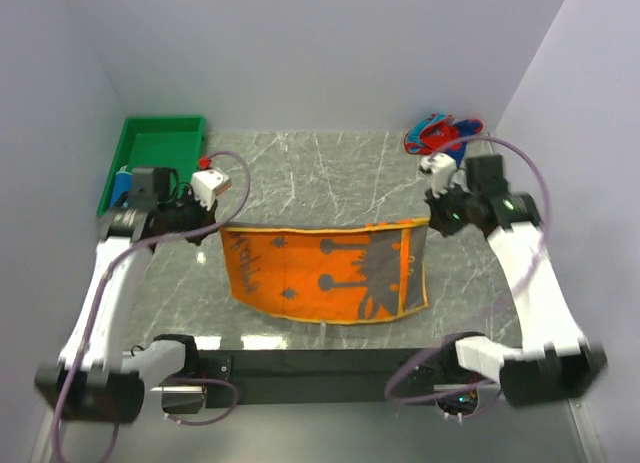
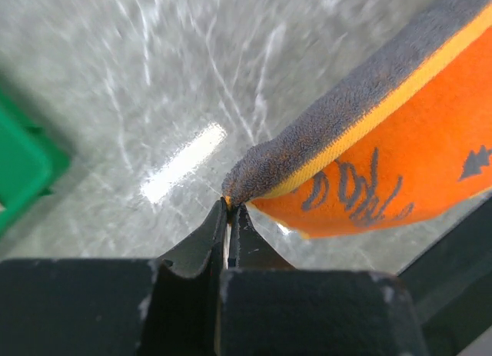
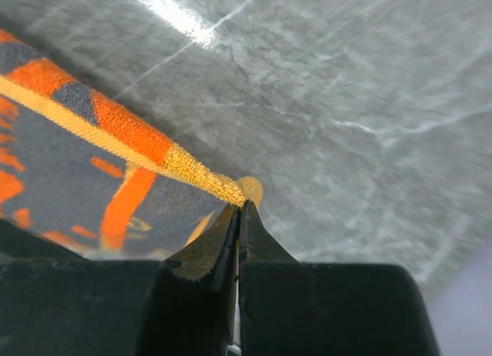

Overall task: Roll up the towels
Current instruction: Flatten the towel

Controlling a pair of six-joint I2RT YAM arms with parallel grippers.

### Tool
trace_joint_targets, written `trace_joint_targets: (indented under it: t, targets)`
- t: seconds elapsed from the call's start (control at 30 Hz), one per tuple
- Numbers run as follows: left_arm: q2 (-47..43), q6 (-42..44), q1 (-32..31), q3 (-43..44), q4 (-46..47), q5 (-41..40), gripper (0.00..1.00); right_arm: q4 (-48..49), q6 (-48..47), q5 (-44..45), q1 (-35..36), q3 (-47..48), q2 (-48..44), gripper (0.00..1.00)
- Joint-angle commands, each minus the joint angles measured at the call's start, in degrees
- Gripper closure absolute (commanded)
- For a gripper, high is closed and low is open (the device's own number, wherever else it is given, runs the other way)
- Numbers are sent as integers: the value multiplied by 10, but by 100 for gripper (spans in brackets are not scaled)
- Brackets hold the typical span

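An orange towel (image 1: 325, 271) with grey patterns hangs stretched between my two grippers above the marble table, its lower edge near the table's front. My left gripper (image 1: 218, 226) is shut on the towel's upper left corner (image 2: 234, 193); the jaws pinch the cloth at their tips (image 2: 229, 207). My right gripper (image 1: 434, 221) is shut on the upper right corner (image 3: 244, 190), the yellow hem caught between the tips (image 3: 239, 208). A red-and-blue patterned towel (image 1: 440, 133) lies crumpled at the far right of the table.
A green plastic tray (image 1: 160, 148) stands at the back left, with a blue thing at its left edge. The marble table (image 1: 320, 173) is enclosed by pale walls at the left, back and right. Cables loop from both arms.
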Motion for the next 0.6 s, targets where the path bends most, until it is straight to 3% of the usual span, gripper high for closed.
trace_joint_targets:
  t: [0.0,0.1,0.3,0.37,0.4,0.43,0.47,0.57]
  targets:
    - [104,-18,1,-27,99,-23,99,90,39,9,17,-3,121,100]
    - [212,-45,1,-32,173,-29,100,148,50,34,26,14,218,100]
    - [452,-109,2,95,212,-31,99,203,80,83,25,148,406,100]
    - [507,-138,6,185,186,-19,99,200,92,100,20,192,458,82]
    - [549,-150,8,214,168,-18,98,193,98,110,17,231,474,61]
    - [564,-165,12,259,162,-18,94,187,104,119,13,249,488,55]
    - [575,-191,23,279,155,-15,82,180,110,132,4,266,511,45]
    - [593,-212,47,322,124,-10,64,157,115,140,-13,297,512,42]
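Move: Each hand holds a far corner of the orange-grey towel, stretched between them. The left corner's landing spot lies on the table about 20 cm ahead of the left hand and 19 cm below, straight out; the green tray's middle is some 30 cm ahead, 27 cm left, at table height. The right landing spot is about 16 cm ahead of the right hand, 1 cm right, 20 cm below; the red-blue towels lie 38 cm ahead and 15 cm right. Still pinching the two far corners, both hands sweep the towel forward and down together, each going about 20 cm outward while sinking some 15 to 18 cm, fingertips tipping further down. Near the table the descent stops, the hands keep gliding forward, and the fingers open to let the corners go, the right ones sooner and wider; the left hand turns a little counter-clockwise, the right clockwise. ##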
